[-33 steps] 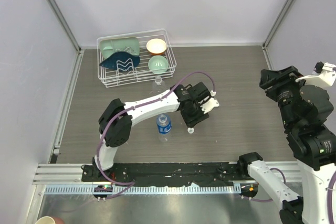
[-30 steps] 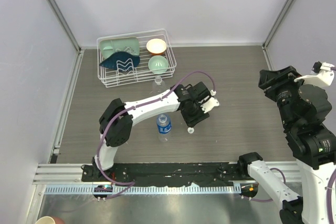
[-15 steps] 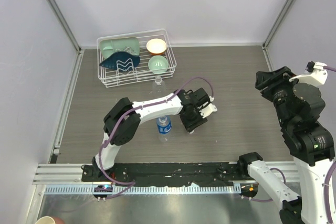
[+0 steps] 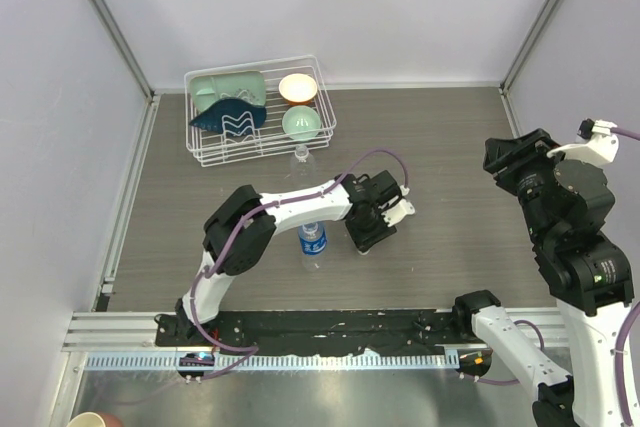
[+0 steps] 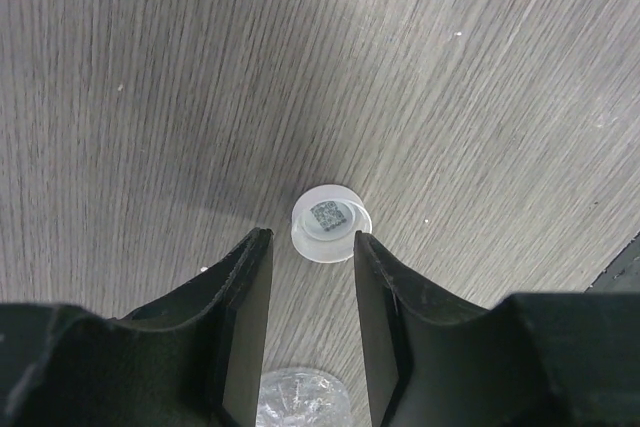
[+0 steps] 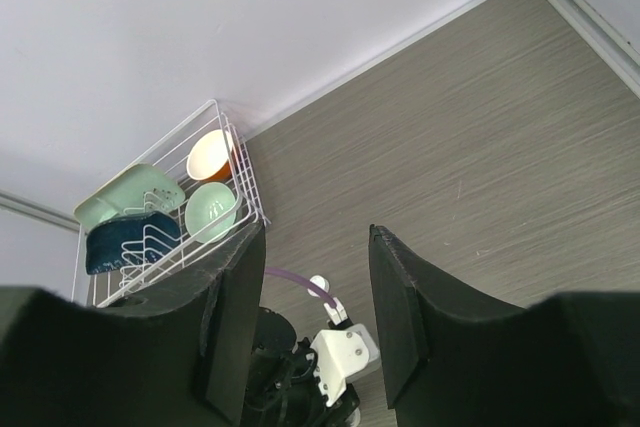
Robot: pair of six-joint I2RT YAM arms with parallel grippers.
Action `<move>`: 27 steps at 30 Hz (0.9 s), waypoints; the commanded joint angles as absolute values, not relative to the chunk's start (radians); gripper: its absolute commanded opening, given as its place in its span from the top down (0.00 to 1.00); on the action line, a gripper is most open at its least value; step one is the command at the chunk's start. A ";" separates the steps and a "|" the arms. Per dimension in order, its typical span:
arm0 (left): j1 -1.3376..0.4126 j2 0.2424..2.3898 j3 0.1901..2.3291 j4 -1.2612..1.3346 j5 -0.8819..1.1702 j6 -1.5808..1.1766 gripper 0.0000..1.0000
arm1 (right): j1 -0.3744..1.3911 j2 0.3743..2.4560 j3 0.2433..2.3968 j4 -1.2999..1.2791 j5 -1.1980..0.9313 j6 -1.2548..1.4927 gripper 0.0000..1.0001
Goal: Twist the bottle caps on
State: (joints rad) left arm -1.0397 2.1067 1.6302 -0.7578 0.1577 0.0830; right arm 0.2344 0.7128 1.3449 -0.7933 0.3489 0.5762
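Observation:
A small white bottle cap (image 5: 330,222) lies on the grey wood table, just beyond the tips of my left gripper (image 5: 311,237). That gripper is open, one finger (image 5: 248,292) on each side of the cap's near edge, with nothing held. In the top view the left gripper (image 4: 367,235) hides most of the cap. The blue-label bottle (image 4: 313,242) stands upright just left of it, uncapped. The plain bottle (image 4: 300,159) stands by the basket. My right gripper (image 6: 315,237) hangs open high over the right side, empty.
A white wire basket (image 4: 322,107) at the back left holds pale green and cream bowls and a dark blue item. Grey walls close in the table at the back and on both sides. A black rail runs along the near edge.
My left gripper has moved a little toward the near edge and down over the cap, and its jaws have narrowed slightly. The right arm has drifted slightly left.

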 commanded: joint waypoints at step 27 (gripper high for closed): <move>-1.043 2.064 1.718 -0.765 0.101 0.115 1.00 | 0.236 0.727 1.362 -0.749 0.322 0.564 0.53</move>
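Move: The near cap lies open side up almost under the left hand, about 1 cm back, 1 cm to its right and 2 cm below. From that hand the labelled bottle stands some 11 cm left and 3 cm back, the clear bottle about 14 cm ahead and 13 cm left, and the other cap roughly 14 cm straight ahead. From the idle right hand, the near cap is about 25 cm left, 3 cm back and nearly 40 cm lower. The left hand, fingers still pointing down and leaning to the right, sinks about 1 cm onto the near cap while easing under 1 cm to the right, its wrist hardly turning. As it goes down the half-open fingers close practically shut at the cap's forward side, one tip reaching inside the rim and the other staying outside, so that they pinch only the thin side wall and not the cap's full width. ##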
